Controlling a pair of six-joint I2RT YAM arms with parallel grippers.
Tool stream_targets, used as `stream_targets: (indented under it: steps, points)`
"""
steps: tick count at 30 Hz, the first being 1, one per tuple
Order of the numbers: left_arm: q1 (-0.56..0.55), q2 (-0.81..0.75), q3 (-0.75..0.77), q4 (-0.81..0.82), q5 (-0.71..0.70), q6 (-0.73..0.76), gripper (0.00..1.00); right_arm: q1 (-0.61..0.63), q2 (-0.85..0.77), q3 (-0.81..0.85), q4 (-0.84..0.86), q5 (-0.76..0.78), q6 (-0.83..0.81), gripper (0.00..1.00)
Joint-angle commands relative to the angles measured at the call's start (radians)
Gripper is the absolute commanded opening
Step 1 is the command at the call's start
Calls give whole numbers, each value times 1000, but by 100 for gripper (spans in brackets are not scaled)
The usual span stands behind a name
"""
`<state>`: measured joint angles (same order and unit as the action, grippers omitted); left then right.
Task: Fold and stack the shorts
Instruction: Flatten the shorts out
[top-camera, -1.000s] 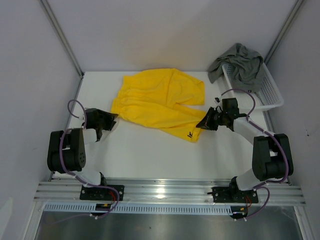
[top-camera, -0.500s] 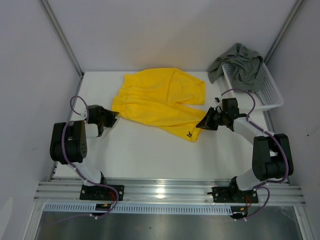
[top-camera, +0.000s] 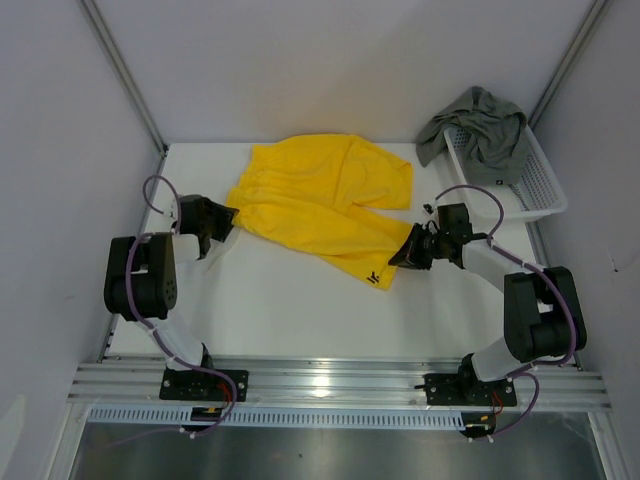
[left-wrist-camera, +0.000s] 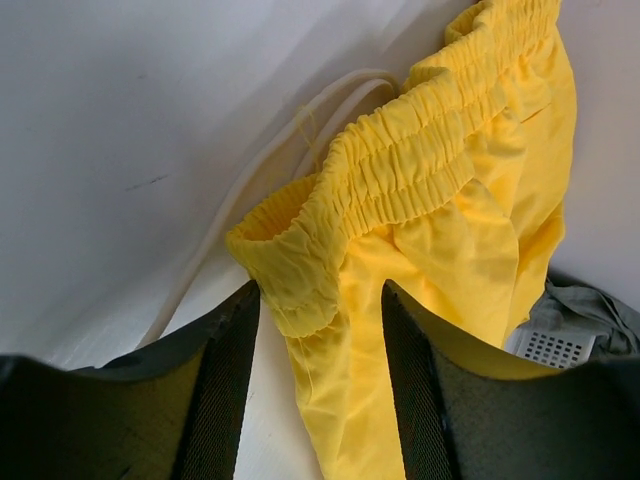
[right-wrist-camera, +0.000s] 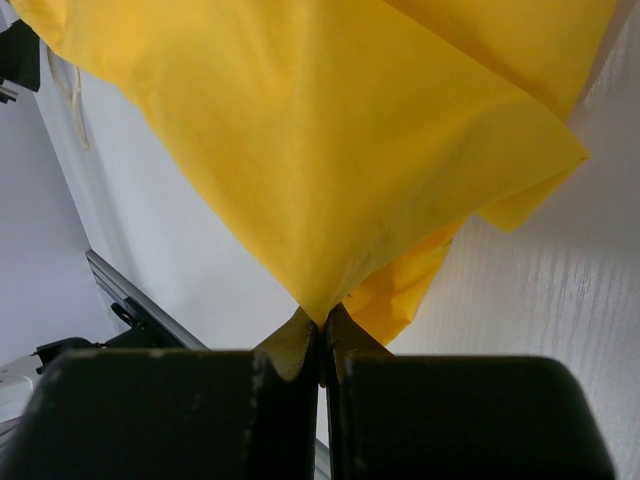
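The yellow shorts (top-camera: 320, 195) lie spread on the white table, with a small dark logo near the hem. My left gripper (top-camera: 228, 222) stands open at their left waistband corner. In the left wrist view the elastic corner of the yellow shorts (left-wrist-camera: 440, 200) sits between the fingers (left-wrist-camera: 225, 380), and my left gripper (left-wrist-camera: 320, 300) has a gap on each side of it. My right gripper (top-camera: 398, 257) is shut on the hem of one leg. The cloth of the yellow shorts (right-wrist-camera: 330, 130) slopes down from my right gripper (right-wrist-camera: 322, 320). The grey-green shorts (top-camera: 480, 125) hang over the basket.
A white mesh basket (top-camera: 540, 185) stands at the table's back right, beside the right arm. A white drawstring (left-wrist-camera: 260, 170) trails from the waistband on the table. Grey walls and metal posts close in both sides.
My left gripper has moved forward until the waistband corner sits between its jaws. My right gripper has drawn the hem slightly left and nearer, so the shorts have shifted a little.
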<state>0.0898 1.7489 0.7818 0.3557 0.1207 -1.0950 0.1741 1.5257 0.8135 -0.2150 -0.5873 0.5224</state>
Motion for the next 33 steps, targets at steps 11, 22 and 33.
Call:
stream_targets:
  steps: [11,22,33]
  points:
    - [-33,115,122,-30,-27,46,11,13,-52,-27,29,9,-12,0]
    - [-9,-58,259,-396,-55,142,0,109,-222,-57,-67,6,-35,0]
    - [100,-177,779,-1127,14,179,0,258,-671,124,-238,5,-101,0]
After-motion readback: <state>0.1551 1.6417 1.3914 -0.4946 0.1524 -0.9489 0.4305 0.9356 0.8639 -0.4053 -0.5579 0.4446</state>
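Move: The left hand is open just over the shorts' near-left waistband corner, some 2 cm ahead, 1 cm to its right and 3 cm below. The far leg lies about 36 cm right and 11 cm ahead of that hand. The right hand already holds the other leg's corner; from it the waistband corner lies roughly 39 cm left and 13 cm ahead, and the black logo about 6 cm left and 4 cm back. Left dips, pinches the waistband corner and lifts about 15 cm; right, still gripping, rises 14 cm, drawing back. ##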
